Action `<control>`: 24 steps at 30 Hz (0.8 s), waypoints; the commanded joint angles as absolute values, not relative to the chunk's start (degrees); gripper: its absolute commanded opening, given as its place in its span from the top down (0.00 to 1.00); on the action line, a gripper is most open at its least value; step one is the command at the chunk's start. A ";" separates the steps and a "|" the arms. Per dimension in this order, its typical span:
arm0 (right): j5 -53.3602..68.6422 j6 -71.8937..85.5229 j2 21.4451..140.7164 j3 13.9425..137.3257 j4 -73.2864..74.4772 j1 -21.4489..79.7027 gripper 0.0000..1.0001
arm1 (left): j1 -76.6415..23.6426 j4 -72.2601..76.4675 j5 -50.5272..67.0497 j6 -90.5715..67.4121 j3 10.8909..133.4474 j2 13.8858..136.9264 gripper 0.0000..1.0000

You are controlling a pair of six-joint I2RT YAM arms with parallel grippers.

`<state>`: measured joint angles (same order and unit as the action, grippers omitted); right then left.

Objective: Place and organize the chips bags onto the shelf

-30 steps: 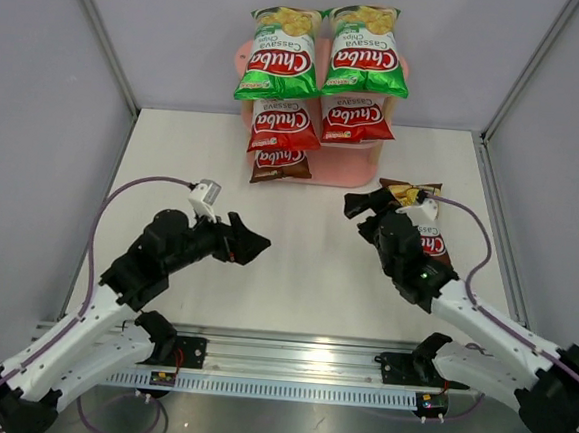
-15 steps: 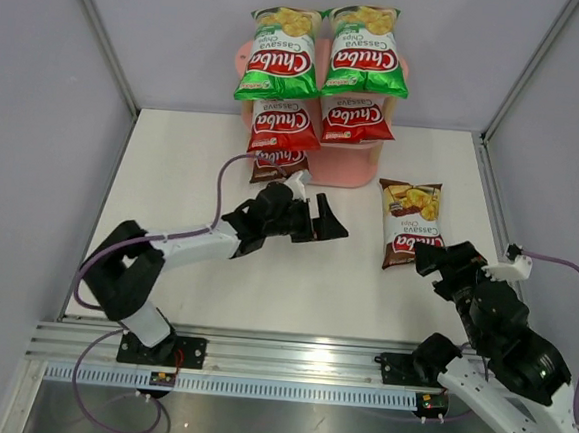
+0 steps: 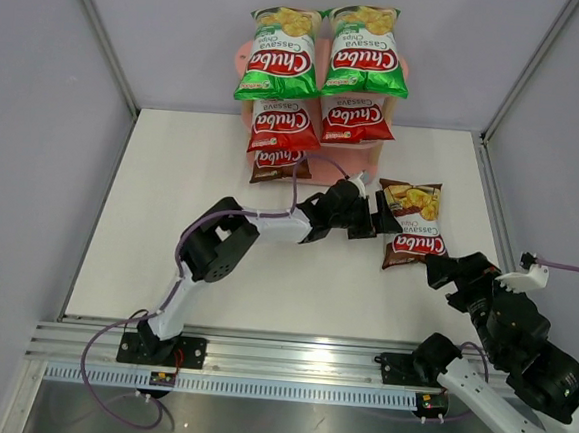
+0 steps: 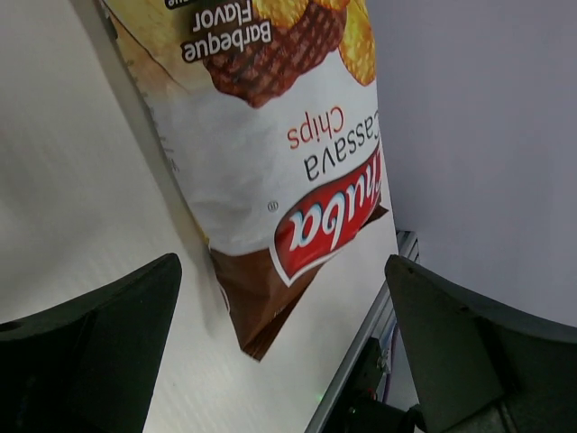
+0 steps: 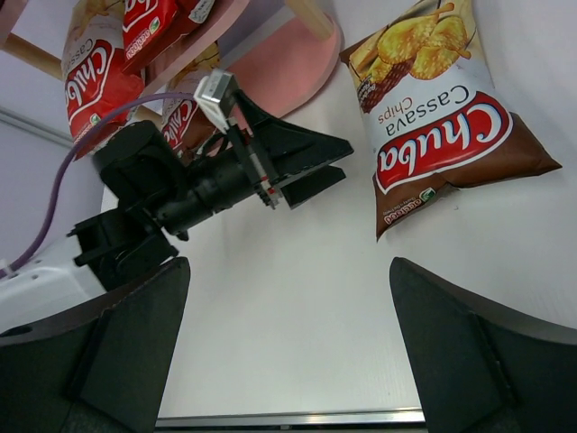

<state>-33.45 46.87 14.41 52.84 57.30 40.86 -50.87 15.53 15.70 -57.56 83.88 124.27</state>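
Note:
The pink shelf (image 3: 348, 169) stands at the back centre. Two green chips bags (image 3: 278, 55) (image 3: 367, 52) lie on its top tier and two red bags (image 3: 283, 126) (image 3: 355, 118) on the middle one. A brown bag (image 3: 280, 163) sits at the bottom left. A second brown bag (image 3: 412, 224) (image 4: 270, 135) (image 5: 442, 135) lies flat on the table to the shelf's right. My left gripper (image 3: 381, 220) (image 4: 279, 271) is open at that bag's left edge, holding nothing. My right gripper (image 3: 451, 269) (image 5: 288, 266) is open and empty, just in front of the bag.
My left arm (image 3: 259, 224) stretches across the middle of the table, trailing a purple cable (image 3: 107, 373). Grey enclosure walls (image 3: 43, 157) close in the sides and back. An aluminium rail (image 3: 288, 362) runs along the near edge.
The left arm has reached rightward across the table until its gripper is at the loose brown bag. The right arm has drawn back off that bag toward the near right corner.

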 commanded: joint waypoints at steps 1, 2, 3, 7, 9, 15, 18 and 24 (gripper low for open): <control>-32.79 45.62 13.45 55.11 57.83 40.78 0.01 | -51.24 18.71 18.35 -60.02 91.20 129.19 0.01; -32.70 45.62 13.45 55.11 57.75 40.78 0.00 | -51.33 19.07 19.41 -60.20 92.71 130.50 0.01; -32.17 45.62 13.45 55.11 57.83 40.78 0.01 | -51.33 19.42 20.73 -60.21 94.29 133.56 0.01; -31.03 46.05 13.27 55.19 57.66 40.78 0.00 | -51.85 13.47 21.28 -60.21 100.63 137.90 0.01; -30.41 46.58 13.01 55.28 57.39 40.78 0.01 | -51.94 11.70 20.13 -59.86 101.77 138.51 0.01; -30.32 47.46 11.95 54.58 56.69 40.78 0.00 | -52.73 13.35 21.44 -59.94 106.07 142.99 0.11; -29.45 47.72 11.60 54.14 56.34 40.78 0.00 | -53.35 15.81 21.97 -60.81 107.23 145.28 0.30; -29.18 48.25 10.02 54.32 57.57 40.78 0.01 | -53.70 21.35 19.78 -62.05 104.86 145.20 0.64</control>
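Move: The brown chips bag lies flat with its middle about 7 cm to the left hand's right, 2 cm ahead and 7 cm below. From the left hand, the shelf's bottom tier is some 14 cm ahead and 18 cm left, and the bag already on it 11 cm ahead and 26 cm left. From the right hand, the loose bag is about 17 cm ahead, 4 cm left and 24 cm below. The open left hand pushes about 8 cm right and 4 cm down, closing on the brown bag's left edge. ##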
